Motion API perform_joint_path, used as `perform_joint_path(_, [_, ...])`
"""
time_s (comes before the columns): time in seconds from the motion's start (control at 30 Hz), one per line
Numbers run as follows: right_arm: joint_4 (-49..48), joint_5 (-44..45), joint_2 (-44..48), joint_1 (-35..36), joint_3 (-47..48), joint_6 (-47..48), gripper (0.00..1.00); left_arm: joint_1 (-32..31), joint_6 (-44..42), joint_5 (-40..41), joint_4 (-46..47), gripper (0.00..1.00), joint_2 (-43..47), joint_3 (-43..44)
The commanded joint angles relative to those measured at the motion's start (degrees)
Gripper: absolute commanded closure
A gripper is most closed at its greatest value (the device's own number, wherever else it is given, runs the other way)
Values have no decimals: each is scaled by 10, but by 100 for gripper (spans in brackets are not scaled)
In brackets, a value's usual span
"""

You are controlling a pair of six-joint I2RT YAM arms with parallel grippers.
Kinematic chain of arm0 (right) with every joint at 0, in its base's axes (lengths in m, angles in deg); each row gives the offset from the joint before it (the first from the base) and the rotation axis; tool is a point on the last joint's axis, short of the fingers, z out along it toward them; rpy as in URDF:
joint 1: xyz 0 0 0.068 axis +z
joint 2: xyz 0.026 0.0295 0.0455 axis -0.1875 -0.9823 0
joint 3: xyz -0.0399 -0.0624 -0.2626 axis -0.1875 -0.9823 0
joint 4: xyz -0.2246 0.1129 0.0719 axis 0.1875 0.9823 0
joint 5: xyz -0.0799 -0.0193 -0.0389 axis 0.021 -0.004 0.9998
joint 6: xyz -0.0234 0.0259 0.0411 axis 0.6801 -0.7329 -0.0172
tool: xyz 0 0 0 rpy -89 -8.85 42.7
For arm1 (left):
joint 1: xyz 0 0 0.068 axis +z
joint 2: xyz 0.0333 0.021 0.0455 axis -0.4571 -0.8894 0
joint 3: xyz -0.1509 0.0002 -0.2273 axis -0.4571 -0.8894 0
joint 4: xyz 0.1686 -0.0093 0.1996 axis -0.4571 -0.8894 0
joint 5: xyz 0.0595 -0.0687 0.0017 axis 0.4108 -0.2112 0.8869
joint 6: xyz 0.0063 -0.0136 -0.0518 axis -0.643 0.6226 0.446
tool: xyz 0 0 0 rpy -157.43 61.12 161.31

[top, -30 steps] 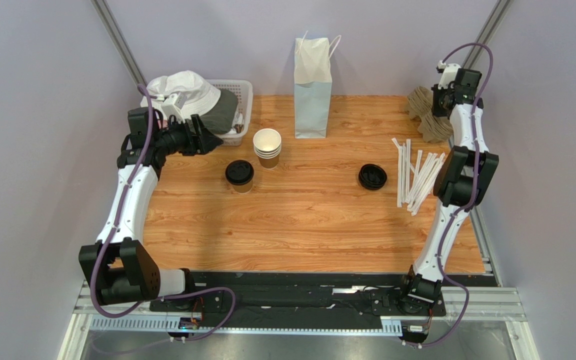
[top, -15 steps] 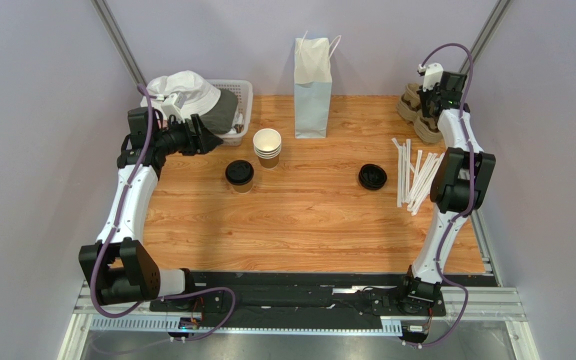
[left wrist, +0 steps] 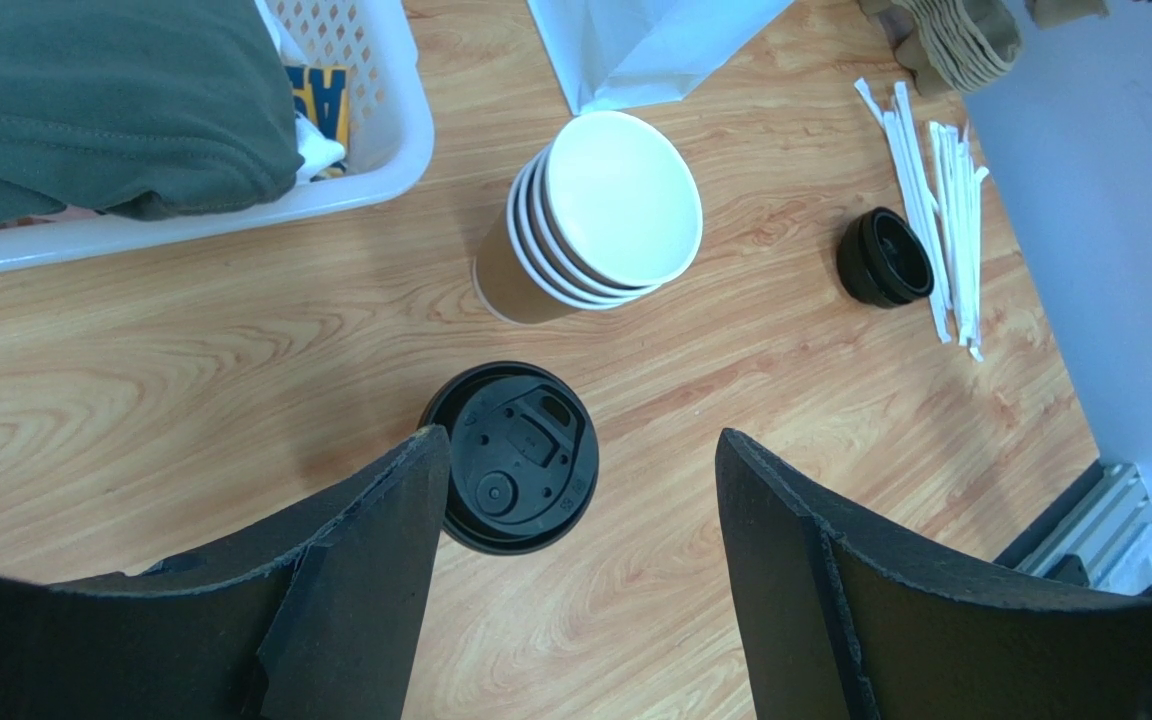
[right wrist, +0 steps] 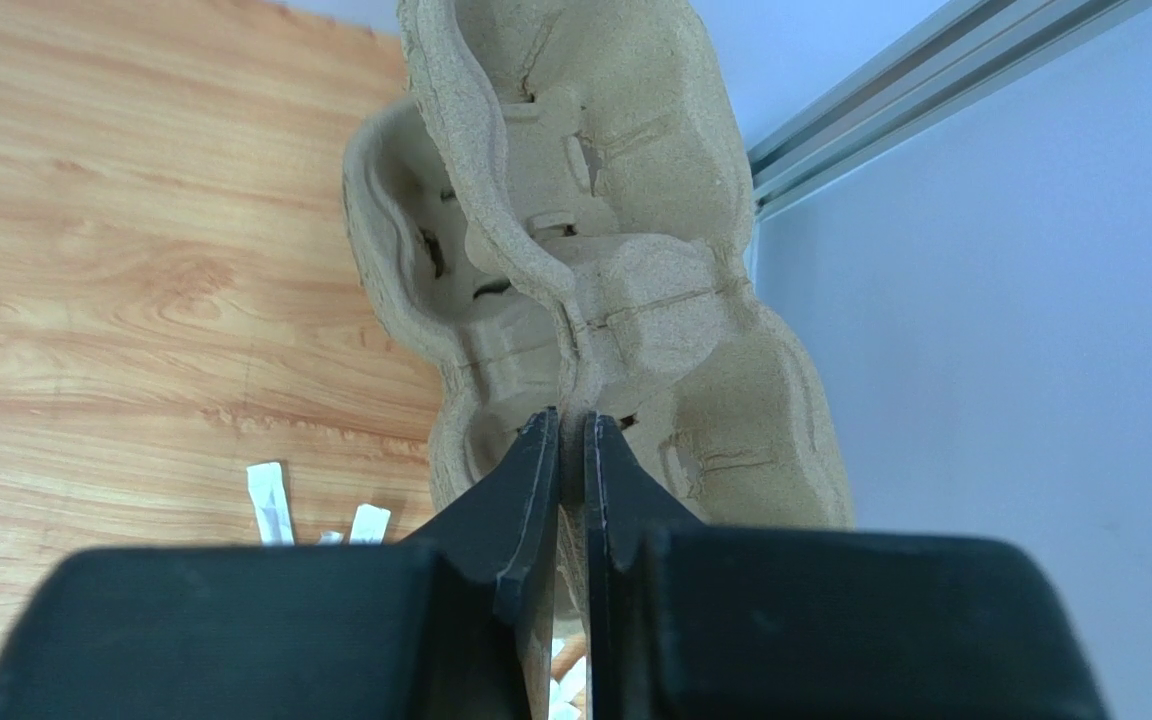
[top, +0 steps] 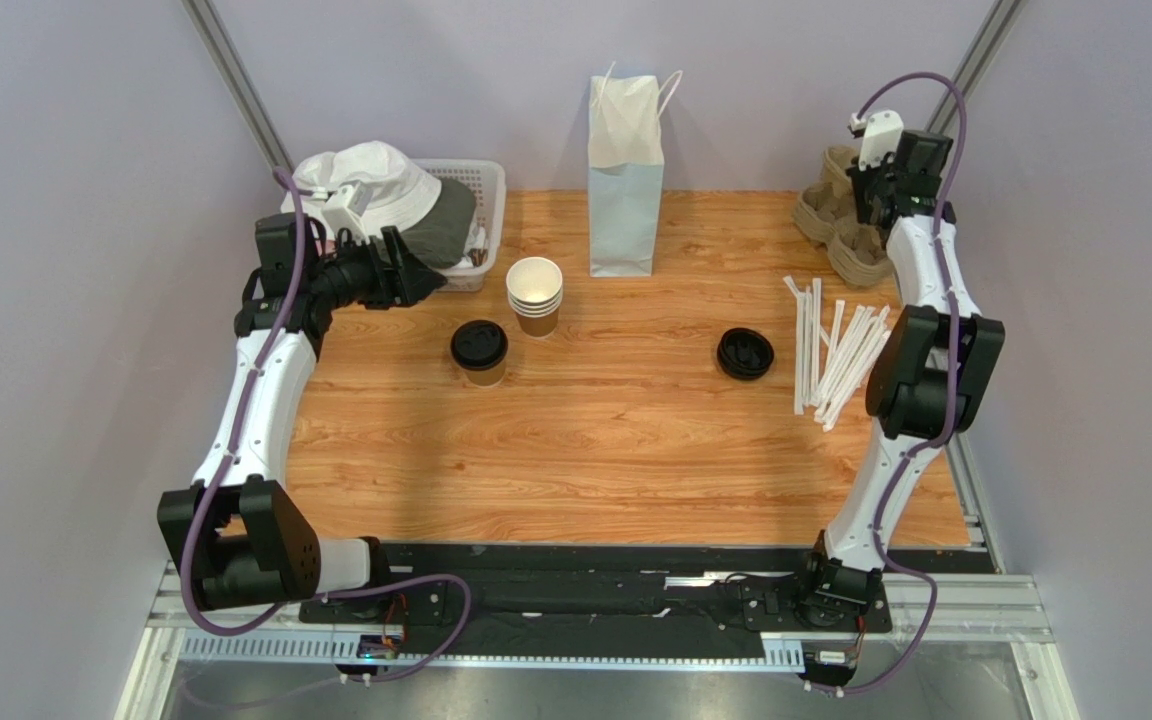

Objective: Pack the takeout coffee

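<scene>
The takeout coffee point(top: 479, 350), a brown cup under a black lid point(left wrist: 515, 458), stands left of centre on the wooden table. My left gripper point(top: 414, 278) hovers open beside it; in the left wrist view the lid sits against the inner edge of the left finger, with the gripper point(left wrist: 579, 450) otherwise over bare wood. At the far right corner my right gripper point(top: 880, 177) is shut on the outer rim of a pulp cup carrier point(right wrist: 657, 315), seen from above as a tan carrier point(top: 838, 225). Its closed fingertips point(right wrist: 534, 450) pinch that thin rim.
A white paper bag point(top: 626, 177) stands upright at the back centre. A stack of lidless cups point(top: 534, 293) sits just behind the coffee. A loose black lid point(top: 745, 354) and wrapped straws point(top: 830, 360) lie on the right. A white basket point(top: 485, 203) with hats is at the back left.
The right wrist swung a little left, then back toward the far corner, shifting the carrier with it. The left arm and the coffee have not moved.
</scene>
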State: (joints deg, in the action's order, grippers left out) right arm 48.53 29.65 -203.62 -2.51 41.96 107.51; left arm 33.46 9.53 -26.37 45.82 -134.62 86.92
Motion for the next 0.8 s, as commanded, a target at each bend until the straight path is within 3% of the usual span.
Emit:
perform_joint_path(0.0, [-13,-31,87,-1,13,-3,100,-4,-2,-6,30,26,21,10])
perform_joint_path(0.23, [92,-176,207,21,-49,8,100,-13,-75,-54,17,26,41,26])
perform_joint_path(0.43, [133,-243,376,104,-242,76,100,-60,-201,-80,-66,26,64,59])
perform_joint_path(0.57, [155,-276,527,183,-342,117,100,-131,-255,-96,-75,26,81,62])
perform_joint_path(0.67, [171,-312,591,239,-399,110,100,-173,-295,-67,-39,26,109,48])
perform_joint_path(0.77, [188,-346,661,298,-438,106,100,-215,-340,-63,60,26,161,-2])
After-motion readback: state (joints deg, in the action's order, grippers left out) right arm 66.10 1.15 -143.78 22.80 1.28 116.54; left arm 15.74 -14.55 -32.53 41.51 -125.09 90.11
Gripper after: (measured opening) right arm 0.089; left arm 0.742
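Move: The right gripper already holds a cup carrier by its rim, the other carriers some 15 cm below and 4 cm ahead. Its goal, the open middle of the table, is about 25 cm back, 42 cm left and 19 cm down; the black lids lie 18 cm back, 22 cm left, 17 cm down. From the left gripper, the held carrier is about 26 cm ahead, 70 cm right, 7 cm lower; the lidded cup is 3 cm back, 9 cm right, 20 cm down. Raise the right gripper about 10 cm clear of the carrier stack, then sweep it level, back and left some 40 cm towards the table's middle, turning it counter-clockwise about 55 degrees and keeping the pinch on the carrier. Meanwhile bring the open left gripper right, back and up, about 15 cm in all, turning clockwise and tipping its fingers up. ##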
